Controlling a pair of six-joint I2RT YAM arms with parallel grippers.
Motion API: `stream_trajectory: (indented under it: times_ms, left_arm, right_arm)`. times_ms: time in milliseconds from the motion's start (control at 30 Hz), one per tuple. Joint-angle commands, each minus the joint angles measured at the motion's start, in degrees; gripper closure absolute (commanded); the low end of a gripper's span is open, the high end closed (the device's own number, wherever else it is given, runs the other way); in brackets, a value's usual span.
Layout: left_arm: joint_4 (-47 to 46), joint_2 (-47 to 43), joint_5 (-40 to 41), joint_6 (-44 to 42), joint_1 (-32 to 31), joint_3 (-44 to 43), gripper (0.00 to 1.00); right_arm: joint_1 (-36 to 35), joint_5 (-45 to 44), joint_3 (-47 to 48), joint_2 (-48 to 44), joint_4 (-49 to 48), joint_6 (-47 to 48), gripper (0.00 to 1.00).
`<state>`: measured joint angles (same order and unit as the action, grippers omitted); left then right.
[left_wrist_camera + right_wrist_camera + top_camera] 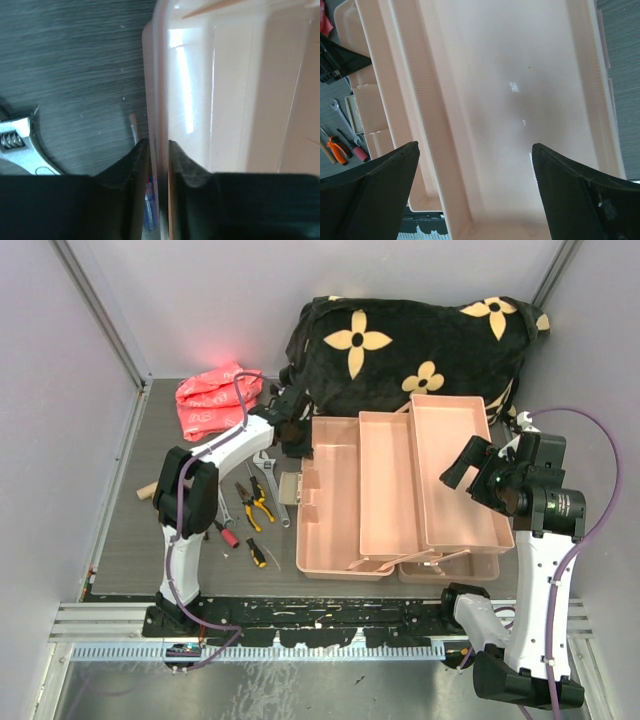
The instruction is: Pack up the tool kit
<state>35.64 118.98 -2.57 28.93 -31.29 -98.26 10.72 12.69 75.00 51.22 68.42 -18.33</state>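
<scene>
The salmon-pink toolbox [335, 510] lies open on the table with its tiered trays [455, 470] spread to the right. My left gripper [297, 437] is at the box's far left corner. In the left wrist view its jaws [159, 150] are slightly open around the thin toolbox wall [160, 75], one finger on each side. My right gripper [465, 472] hovers open over the rightmost tray [520, 75], with nothing between its fingers [475, 146]. Silver wrenches [272, 480], orange pliers [262, 505], yellow-handled pliers [243, 498] and screwdrivers [256, 552] lie on the table left of the box.
A bright pink bag [215, 398] lies at the back left. Black fabric with yellow flowers [410, 340] is piled behind the toolbox. A wooden piece [147, 490] pokes out by the left arm. An adjustable wrench head [17, 145] lies left of the box wall.
</scene>
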Motion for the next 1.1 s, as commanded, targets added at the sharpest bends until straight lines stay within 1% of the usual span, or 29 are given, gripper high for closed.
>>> stream_trajectory:
  times_ms: [0,33,67,133,167,300,467,567,633,700,800,1067]
  left_arm:
    - [1.3,-3.8,-0.6,-2.0,1.7,0.3,0.58]
    - [1.3,-4.1,-1.0,-2.3,1.7,-0.1,0.45]
    - [1.3,-4.5,-1.1,-2.5,1.7,-0.6,0.37]
    - [1.5,-5.7,-0.9,-2.7,1.8,-1.6,0.29]
    - [1.6,-6.4,-0.7,-2.4,2.0,-2.1,0.28]
    - [2.0,-10.8,-0.4,0.2,3.7,-3.0,0.26]
    - [3.5,-14.3,-0.4,6.0,10.9,-0.8,0.28]
    - [5.3,-14.4,-1.3,9.9,14.6,3.0,0.29]
    - [4.9,-14.5,-3.3,12.6,15.9,6.8,0.3]
    - [3.6,-14.7,-4.8,14.9,16.3,10.3,0.31]
    - [1.7,-14.3,-6.1,16.5,16.3,13.3,0.31]
    - [1.0,-9.7,-9.7,20.2,16.4,14.7,0.31]
  right_arm:
    - [-0.1,0.6,-0.1,-0.9,-3.2,-0.4,0.0]
    - [-0.2,0.6,-0.1,-0.9,-3.2,-0.3,0.0]
    - [-0.1,0.6,-0.1,-0.9,-3.2,-0.3,0.0]
    - [-0.2,0.5,-0.2,-1.0,-3.1,-0.1,0.0]
    - [-0.1,0.5,-0.3,-1.2,-2.9,0.0,0.0]
    - [-0.1,0.3,-0.5,-1.6,-2.6,0.3,0.0]
    - [-0.2,0.4,0.1,-1.7,-2.3,0.2,0.0]
    - [-0.2,0.4,0.5,-1.4,-2.1,0.1,0.0]
    - [-0.1,0.4,1.1,-1.0,-1.8,0.1,0.0]
    - [-0.2,0.3,2.2,-0.6,-1.4,0.1,0.0]
    - [-0.1,0.0,4.0,0.0,-0.3,0.4,0.0]
    - [-0.1,-0.7,6.6,0.6,1.7,0.3,0.0]
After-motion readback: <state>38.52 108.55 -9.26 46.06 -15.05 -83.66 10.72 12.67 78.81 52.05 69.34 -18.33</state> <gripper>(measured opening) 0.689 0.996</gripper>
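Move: The left fingers are still shut on the toolbox's left rim. The adjustable wrench they go for next has its middle about 11 cm to the left, 7 cm back and 8 cm below; the blue screwdriver lies some 9 cm back and 2 cm left beside the box wall, the yellow-black screwdriver about 7 cm back and 15 cm left. From the right hand, the wrench is roughly 48 cm left, 14 cm ahead and 27 cm down. The left hand opens to about two thirds and comes free of the toolbox rim, then rises some 10 cm and swings left, first a little forward and then back, away from the box. Turning about 30 degrees counter-clockwise, it sinks again to its starting height and slows above the head end of the adjustable wrench, roughly 12 cm left of the rim, fingers open and not yet on the wrench. ##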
